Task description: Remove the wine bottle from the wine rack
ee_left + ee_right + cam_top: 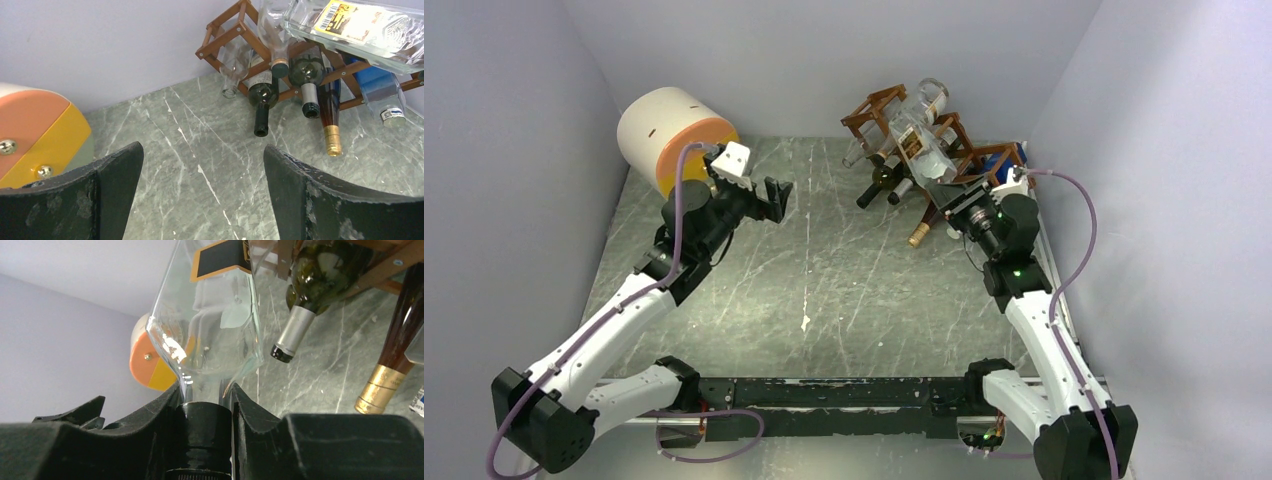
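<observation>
The reddish-brown wine rack stands at the back right and holds several bottles. My right gripper is shut on the black cap and neck of a clear glass wine bottle with a yellow-edged label. This bottle slants up over the rack's middle part, base toward the back. In the right wrist view the black cap sits between my fingers, with the clear bottle rising above them. Whether it touches the rack I cannot tell. My left gripper hangs open over the table's left middle, holding nothing.
A white-and-orange cylinder lies at the back left, close to my left arm. Dark green bottles and a gold-capped bottle poke neck-down out of the rack. A blue bottle sits at its right. Walls close in on three sides.
</observation>
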`<state>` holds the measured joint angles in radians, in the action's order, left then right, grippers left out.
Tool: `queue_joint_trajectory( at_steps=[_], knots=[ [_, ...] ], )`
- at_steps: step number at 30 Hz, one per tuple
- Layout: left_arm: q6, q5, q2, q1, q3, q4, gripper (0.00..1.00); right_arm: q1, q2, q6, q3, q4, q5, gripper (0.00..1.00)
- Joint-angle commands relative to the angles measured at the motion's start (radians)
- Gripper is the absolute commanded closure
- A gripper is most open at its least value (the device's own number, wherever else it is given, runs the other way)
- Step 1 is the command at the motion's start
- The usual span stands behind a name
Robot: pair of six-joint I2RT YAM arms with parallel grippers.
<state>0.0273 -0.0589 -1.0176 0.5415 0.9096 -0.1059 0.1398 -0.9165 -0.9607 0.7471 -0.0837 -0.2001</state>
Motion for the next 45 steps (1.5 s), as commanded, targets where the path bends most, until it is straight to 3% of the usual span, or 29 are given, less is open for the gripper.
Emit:
queue_joint_trajectory(
  at_steps=[1, 5, 9, 12, 15, 26, 37, 45],
  knots=[
    [0.030, 0.037, -0.017, 0.009, 0.041, 0.000, 0.07, -0.001, -0.008, -0.020, 0.063, -0.135, -0.001, 1.00],
    [0.119, 0.108, -0.089, 0.011, 0.041, -0.041, 0.07, -0.003, -0.030, -0.076, 0.014, -0.230, -0.068, 1.00],
    [0.185, 0.301, -0.201, 0.014, 0.117, -0.068, 0.07, -0.005, -0.011, -0.073, 0.006, -0.223, -0.068, 1.00],
    [0.198, 0.363, -0.261, 0.016, 0.170, -0.085, 0.07, -0.005, 0.019, -0.089, -0.007, -0.237, -0.057, 1.00],
    [0.197, 0.375, -0.307, 0.031, 0.217, -0.067, 0.07, -0.005, 0.036, -0.108, -0.028, -0.254, -0.053, 1.00],
    [0.249, 0.364, -0.328, 0.041, 0.166, -0.216, 0.07, -0.006, 0.090, -0.151, -0.008, -0.253, -0.079, 1.00],
    [0.040, 0.483, -0.257, 0.047, 0.116, -0.329, 0.07, -0.007, 0.063, -0.158, 0.066, -0.203, -0.208, 1.00],
    [-0.348, 0.583, -0.207, 0.085, 0.155, -0.137, 0.07, -0.004, 0.023, -0.151, 0.114, -0.107, -0.378, 1.00]
  ],
)
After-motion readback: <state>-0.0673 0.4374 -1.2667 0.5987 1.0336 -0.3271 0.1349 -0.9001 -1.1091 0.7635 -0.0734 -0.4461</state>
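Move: My right hand already holds the clear bottle by its neck; the bottle's body lies about 12 cm ahead and 5 cm left of that hand, roughly 35 cm right of and 12 cm ahead of my open left hand, near its height. From the right hand, the rack stands some 17 cm ahead, 3 cm right and 18 cm below; the silver-necked bottle is 12 cm ahead, 5 cm left; the gold-necked bottle 5 cm ahead, straight below the hand's line, some 22 cm down. I take my left hand about 11 cm to the right towards the held bottle, dipping and then rising again, and swing it some 30 degrees clockwise so its wide-open fingers face the bottle. Meanwhile my right hand keeps its grip on the neck, sinks slightly, then draws back, left and up a few centimetres while turning counter-clockwise and rolling a little, bringing the bottle round to meet the left hand. ##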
